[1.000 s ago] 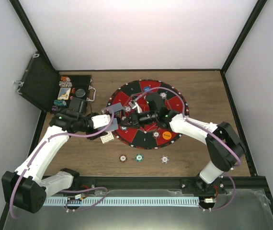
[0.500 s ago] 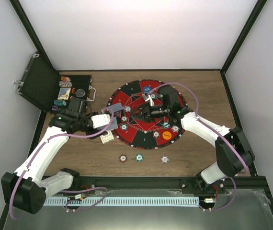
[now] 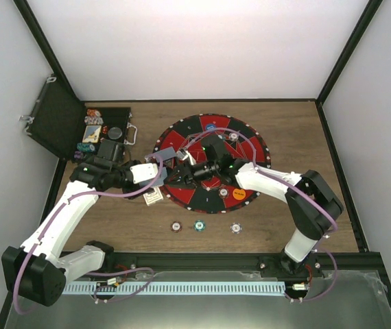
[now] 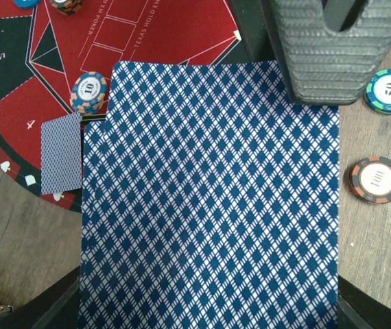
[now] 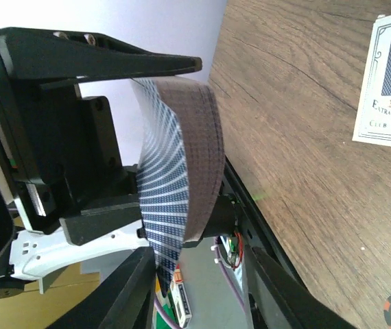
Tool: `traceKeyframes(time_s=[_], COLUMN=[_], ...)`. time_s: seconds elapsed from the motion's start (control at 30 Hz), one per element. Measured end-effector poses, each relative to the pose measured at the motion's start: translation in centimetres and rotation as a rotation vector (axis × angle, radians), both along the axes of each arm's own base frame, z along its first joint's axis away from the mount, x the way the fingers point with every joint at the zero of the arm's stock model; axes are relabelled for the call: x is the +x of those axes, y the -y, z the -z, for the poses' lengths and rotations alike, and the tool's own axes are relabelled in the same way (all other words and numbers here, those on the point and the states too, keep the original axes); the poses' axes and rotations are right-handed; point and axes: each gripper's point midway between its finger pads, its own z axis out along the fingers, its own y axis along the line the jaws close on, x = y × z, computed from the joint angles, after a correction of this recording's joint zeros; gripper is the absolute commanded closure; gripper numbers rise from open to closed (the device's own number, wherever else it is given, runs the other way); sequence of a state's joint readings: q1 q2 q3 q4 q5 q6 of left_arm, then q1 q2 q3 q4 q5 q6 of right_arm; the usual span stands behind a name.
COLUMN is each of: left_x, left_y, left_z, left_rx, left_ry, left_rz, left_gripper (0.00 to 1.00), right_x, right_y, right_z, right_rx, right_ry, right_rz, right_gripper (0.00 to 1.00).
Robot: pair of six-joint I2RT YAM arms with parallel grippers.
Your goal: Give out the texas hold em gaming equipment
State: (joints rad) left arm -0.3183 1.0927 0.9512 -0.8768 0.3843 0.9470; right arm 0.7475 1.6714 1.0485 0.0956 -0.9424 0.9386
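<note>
My left gripper [image 3: 156, 166] is shut on a deck of blue diamond-backed playing cards [image 4: 209, 199], held over the left rim of the round red and black poker mat [image 3: 179, 139]. The deck hides the left jaws in the left wrist view. My right gripper [image 5: 202, 295] is open at the deck [image 5: 182, 171], whose lower corner hangs between its fingers; one ribbed finger pad [image 4: 333, 55] lies on the deck's far corner. A single face-down card [image 4: 62, 152] lies on the mat beside an orange-edged chip [image 4: 88, 92]. The orange button [image 3: 239, 194] and blue button [image 3: 210, 127] sit on the mat.
Three chips [image 3: 199, 225] lie in a row on the wood in front of the mat; a green chip [image 4: 389, 90] and a brown chip [image 4: 376, 179] show beside the deck. The card box [image 3: 153, 197] lies under the left arm. The black case [image 3: 65, 127] stands open at back left.
The right gripper swung toward the mat's far side, then came back left to the deck with its jaws now apart. The left arm and deck have stayed put.
</note>
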Motion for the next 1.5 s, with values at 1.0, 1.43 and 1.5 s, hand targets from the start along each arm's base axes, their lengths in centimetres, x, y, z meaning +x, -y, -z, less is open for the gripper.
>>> traceKeyframes(time_s=[1.0,1.43,1.5], left_x=[0.2,0.1,0.1], left_y=[0.2,-0.1,-0.1], left_z=[-0.2,0.1,0.1], left_rx=[-0.010,0.009,0.009], left_ry=[0.018,0.011,0.010], left_rz=[0.008,0.002,0.002], left_gripper=[0.95,0.95,0.95], right_x=[1.0,4.2,5.3], right_y=[0.7,7.1,8.4], right_z=[-2.1,-3.2,-3.2], right_rx=[0.063,0.091,0.086], right_ry=[0.007,0.014,0.024], right_rz=[0.021,0.158,0.186], right_gripper=[0.99,0.99,0.99])
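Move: The top card of the deck in the left hand already juts out on its right side. The right fingers, part-open, straddle that overhang near its back corner, with the deck's middle about 3 cm left, 1 cm ahead and 2 cm higher. From the left hand, the deck's middle is about 2 cm right, 1 cm ahead and 2 cm lower. Some 10 cm below the right hand, a dealt card lies 8 cm ahead and 3 left, a "10" chip 7 ahead and 3 right, and the card box 6 back and 7 left. The jutting top card is pinched at its corner as the right fingers close to shut while the hand lifts about 1.5 cm. The right hand then draws the card off the deck, about 8 cm to the right and 5 cm forward over the mat, still rising a little and swinging some 10 degrees clockwise. The left hand stays put, keeping its grip on the deck. ##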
